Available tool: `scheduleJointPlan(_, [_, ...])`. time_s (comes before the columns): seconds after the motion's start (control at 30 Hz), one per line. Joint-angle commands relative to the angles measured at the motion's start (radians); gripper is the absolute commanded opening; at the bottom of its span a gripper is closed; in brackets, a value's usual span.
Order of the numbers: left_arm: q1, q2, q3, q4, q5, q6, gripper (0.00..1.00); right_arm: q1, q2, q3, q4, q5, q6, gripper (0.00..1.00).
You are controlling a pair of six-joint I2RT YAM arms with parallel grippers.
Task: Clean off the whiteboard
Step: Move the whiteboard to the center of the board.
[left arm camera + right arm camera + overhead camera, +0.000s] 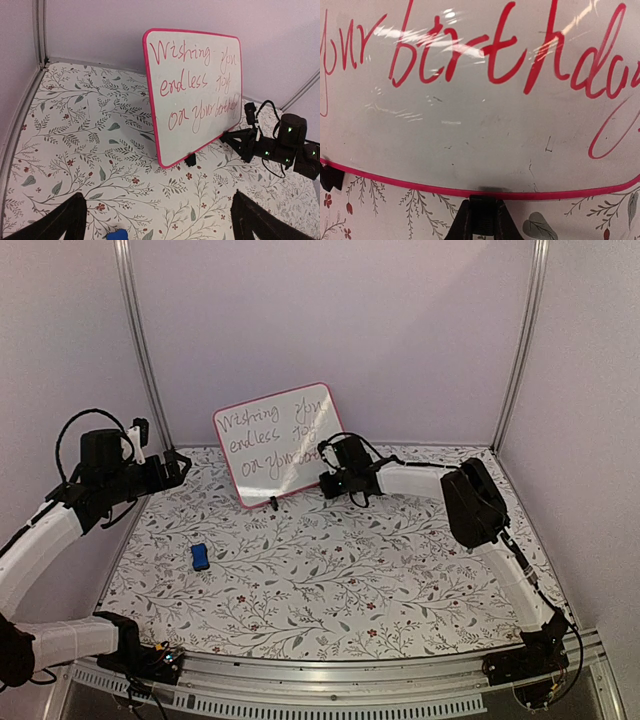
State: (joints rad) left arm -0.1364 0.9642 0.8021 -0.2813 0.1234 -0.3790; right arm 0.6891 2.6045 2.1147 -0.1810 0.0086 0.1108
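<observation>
The whiteboard (280, 443) stands tilted at the back of the table, pink-red framed, with handwritten words across it. In the left wrist view the whiteboard (195, 90) shows red writing and a black clip foot (190, 160). My right gripper (328, 480) is at the board's lower right corner. In the right wrist view that gripper (482, 206) is shut on the other black clip foot (482, 216), just under the frame of the whiteboard (480, 125). My left gripper (180, 468) hovers left of the board, open and empty, its fingers (60, 220) spread wide.
A small blue eraser block (200, 557) lies on the floral table cover, front left of the board; its top edge shows as the eraser (117, 235) between the left fingers. Pale walls and metal posts (140, 340) enclose the back and sides.
</observation>
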Motion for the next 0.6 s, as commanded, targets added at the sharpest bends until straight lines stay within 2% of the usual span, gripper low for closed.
scheduleJointPlan(0.0, [0.010,-0.016,-0.012,0.014,0.007,-0.006,1.00,0.032,-0.080,-0.136,-0.038,0.099,0.010,0.00])
scheduleJointPlan(0.37, [0.011,-0.025,-0.015,0.014,-0.004,-0.010,1.00,0.040,-0.273,-0.477,0.079,0.175,0.121,0.00])
scheduleJointPlan(0.57, [-0.009,-0.028,-0.016,-0.047,-0.073,-0.100,1.00,0.043,-0.401,-0.700,0.139,0.219,0.183,0.00])
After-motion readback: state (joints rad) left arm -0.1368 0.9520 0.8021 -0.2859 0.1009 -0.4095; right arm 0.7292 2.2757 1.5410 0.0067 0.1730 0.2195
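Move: The whiteboard's right foot is already in the right hand's closed fingers; the board's middle is about 9 cm left, 2 cm ahead and 11 cm up. Bare table, where the board is headed, lies some 13 cm straight back. The left foot stands roughly 15 cm left and 5 cm back, the blue eraser 31 cm left and 20 cm back. From the left hand the board is about 21 cm ahead, 25 cm right and 10 cm lower. The whiteboard is drawn away from the back wall by its right foot, which the right fingers keep pinched. The right hand pulls back and to the right in about equal measure, roughly 9 cm in all, staying level and gathering speed, while it turns some 10 degrees clockwise. ##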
